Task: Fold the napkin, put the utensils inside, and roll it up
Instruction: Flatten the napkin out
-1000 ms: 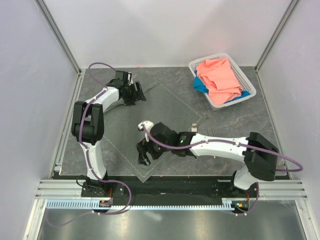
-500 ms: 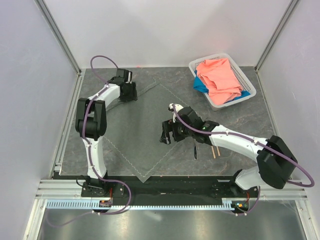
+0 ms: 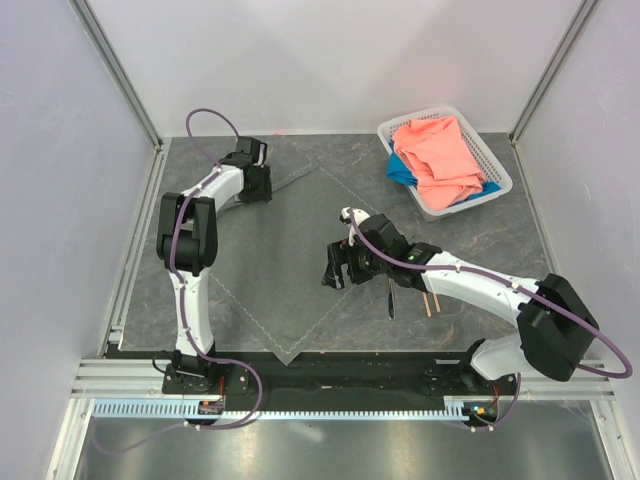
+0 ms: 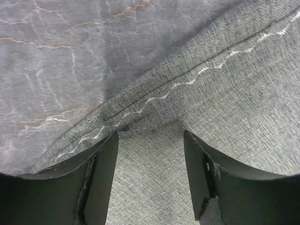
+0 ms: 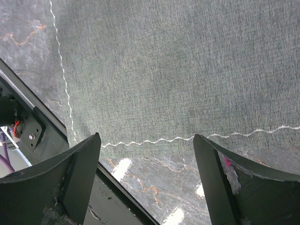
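The dark grey napkin [image 3: 290, 245] lies flat as a diamond on the table, its stitched hem showing in both wrist views. My left gripper [image 3: 261, 187] sits low at its far left edge. In the left wrist view its jaws [image 4: 150, 136] stand apart, with cloth lying between them and the raised hem [image 4: 159, 101] just past the tips. My right gripper [image 3: 333, 272] hovers wide open over the napkin's near right edge [image 5: 154, 139], holding nothing. The fork [image 3: 390, 298] and the chopsticks [image 3: 431, 301] lie on the table beside the right forearm, which partly hides them.
A white basket [image 3: 496, 170] at the back right holds a salmon-pink cloth [image 3: 438, 158] and a blue cloth [image 3: 400, 172]. Metal rails run along the table's left edge [image 3: 133, 260] and its near edge [image 3: 340, 368].
My right gripper has swung from the napkin's near corner to the right and farther back, covering the far ends of the fork and chopsticks. The left jaws have narrowed at the far edge.
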Motion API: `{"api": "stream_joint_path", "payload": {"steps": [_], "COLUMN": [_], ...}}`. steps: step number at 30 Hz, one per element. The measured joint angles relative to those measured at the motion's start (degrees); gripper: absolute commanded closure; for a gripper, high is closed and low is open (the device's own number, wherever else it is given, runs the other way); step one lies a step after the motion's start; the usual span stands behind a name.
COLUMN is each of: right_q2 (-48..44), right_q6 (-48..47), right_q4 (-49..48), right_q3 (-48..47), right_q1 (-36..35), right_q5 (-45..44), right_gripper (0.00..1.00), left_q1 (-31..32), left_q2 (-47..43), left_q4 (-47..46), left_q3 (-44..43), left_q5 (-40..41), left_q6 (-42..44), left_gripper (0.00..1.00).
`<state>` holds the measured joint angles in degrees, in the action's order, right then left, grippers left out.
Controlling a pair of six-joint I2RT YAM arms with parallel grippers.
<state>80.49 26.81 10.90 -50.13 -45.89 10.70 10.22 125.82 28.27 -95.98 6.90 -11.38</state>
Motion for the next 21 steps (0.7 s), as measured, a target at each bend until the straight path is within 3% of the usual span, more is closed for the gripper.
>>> {"api": "stream_joint_path", "payload": {"steps": [2, 9, 14, 18, 21], "right_q2": [0.0, -0.3, -1.2, -1.5, -1.5], "right_q6": [0.0, 0.0, 0.0, 0.0, 0.0], "right_q4": [0.0, 0.1, 0.1, 0.1, 0.1], "right_q3": [0.3, 1.0, 1.0, 1.0, 1.0], "right_q1": [0.0, 0.0, 0.0, 0.0, 0.0], "right_q5": [0.0, 0.0, 0.0, 0.0, 0.0], "right_gripper": [0.11, 0.11, 0.11, 0.11, 0.11], "left_q1": [0.0, 0.0, -0.2, -0.6, -1.2], "left_q2": [0.2, 2.6, 4.0, 5.3, 5.8], "left_q4": [0.1, 1.8, 2.8, 3.5, 3.6], "left_q3": [-0.4, -4.2, -6.6, -8.8, -9.5], "left_q5": [0.9, 3.2, 4.1, 4.7, 4.8], "left_q6": [0.1, 0.6, 1.2, 1.7, 2.1], "left_gripper": [0.37, 0.57, 0.60, 0.75, 0.81]}}
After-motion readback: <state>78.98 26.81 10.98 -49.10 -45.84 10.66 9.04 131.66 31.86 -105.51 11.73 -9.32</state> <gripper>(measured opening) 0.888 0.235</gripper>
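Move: The folded-over edge strip of the grey napkin lies right before the left fingers, about 2 cm ahead and 1 cm below them. From this hand, the napkin's far corner is roughly 8 cm ahead and 12 cm to the right, and the table's far edge some 17 cm straight ahead. From the idle right hand, the strip lies about 25 cm ahead, 17 cm left and 10 cm lower. Forward and to its left, level just over the table, the left hand moves about 3.5 cm in the outward direction of the napkin's folded strip. Its fingers close from about two-thirds open to a narrow gap, nipping the strip's inner edge and taking it along, while the wrist rolls only slightly. ##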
